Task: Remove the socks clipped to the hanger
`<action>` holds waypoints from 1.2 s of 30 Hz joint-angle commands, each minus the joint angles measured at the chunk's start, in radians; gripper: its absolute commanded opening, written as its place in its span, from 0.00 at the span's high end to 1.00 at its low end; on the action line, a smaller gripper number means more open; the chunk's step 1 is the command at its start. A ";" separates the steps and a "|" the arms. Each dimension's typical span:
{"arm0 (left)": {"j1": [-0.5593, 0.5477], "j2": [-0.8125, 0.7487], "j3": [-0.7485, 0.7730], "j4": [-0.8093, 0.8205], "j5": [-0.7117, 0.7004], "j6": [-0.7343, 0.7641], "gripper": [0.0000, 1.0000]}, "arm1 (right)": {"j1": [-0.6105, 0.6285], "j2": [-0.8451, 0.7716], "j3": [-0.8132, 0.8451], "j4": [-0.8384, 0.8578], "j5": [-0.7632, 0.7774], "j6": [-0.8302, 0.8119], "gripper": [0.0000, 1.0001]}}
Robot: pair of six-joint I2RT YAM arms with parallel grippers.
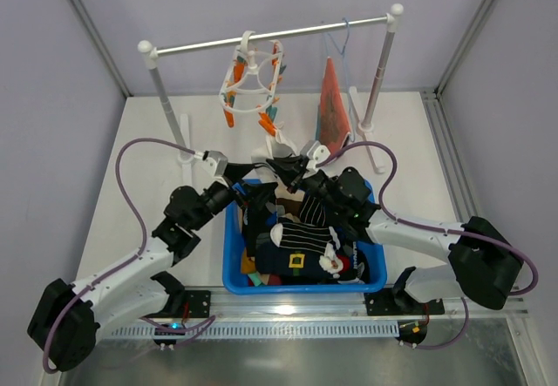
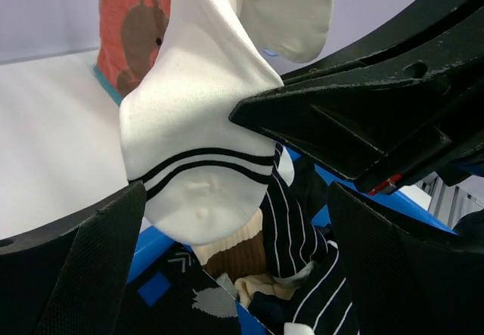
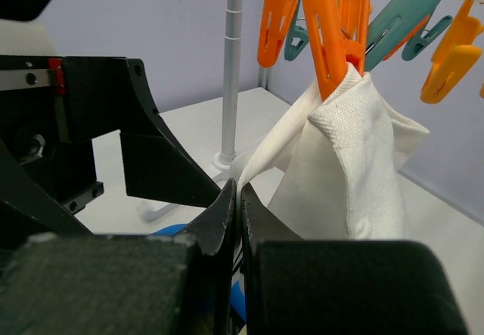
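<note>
A white sock with two black stripes (image 2: pixel 198 123) hangs from an orange peg (image 3: pixel 325 40) of the white ring hanger (image 1: pixel 253 79), which hangs from the rack's rail. My right gripper (image 3: pixel 240 191) is shut on an edge of this white sock (image 3: pixel 355 153), just below the pegs. It shows in the top view (image 1: pixel 285 163) in front of the hanger. My left gripper (image 2: pixel 238 225) is open, with its fingers on either side of the sock's lower end and not touching it. It sits beside the right gripper in the top view (image 1: pixel 260 187).
A blue basket (image 1: pixel 232 260) with several socks (image 1: pixel 305 247) lies under both grippers. The orange bear-print cloth (image 1: pixel 333 98) hangs on a thin blue wire hanger to the right. The rack's posts (image 1: pixel 162 94) stand at the back.
</note>
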 commanded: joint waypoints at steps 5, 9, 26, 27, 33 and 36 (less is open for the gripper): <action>-0.032 0.099 0.068 0.050 -0.049 0.079 0.01 | 0.032 -0.048 0.026 0.022 -0.099 0.054 0.96; -0.052 0.149 0.093 0.040 -0.099 0.101 0.00 | 0.041 -0.061 0.032 0.010 -0.128 0.071 0.96; -0.126 0.135 0.064 0.084 -0.285 0.147 1.00 | 0.053 -0.241 -0.068 -0.159 -0.064 -0.031 0.17; -0.126 0.124 0.056 0.079 -0.287 0.147 1.00 | 0.052 -0.290 -0.098 -0.166 -0.050 -0.041 0.15; -0.126 0.034 0.041 0.017 -0.259 0.133 1.00 | 0.041 -0.333 -0.119 -0.220 0.053 -0.072 0.13; -0.126 -0.014 0.032 -0.016 -0.248 0.130 1.00 | 0.018 -0.286 -0.103 -0.200 0.024 -0.061 0.13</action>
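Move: The white sock hanging from the orange clip is about 5 cm ahead of the open left hand, 3 cm to its right and 3 cm above; the clip is roughly 7 cm ahead and 8 cm up. The blue box's middle lies some 8 cm back, 9 cm right and 20 cm below. From the right hand, already pinching the sock, its middle is about 3 cm ahead and 1 cm right, level in height. The white sock, still in the right fingers, is drawn back about 3.5 cm while the open left hand goes down, right and forward some 4 cm and pinches its striped end. The right fingers then open, let go and withdraw about 5 cm to the right; the left hand, keeping its pinch, rises roughly 4 cm and eases left. ##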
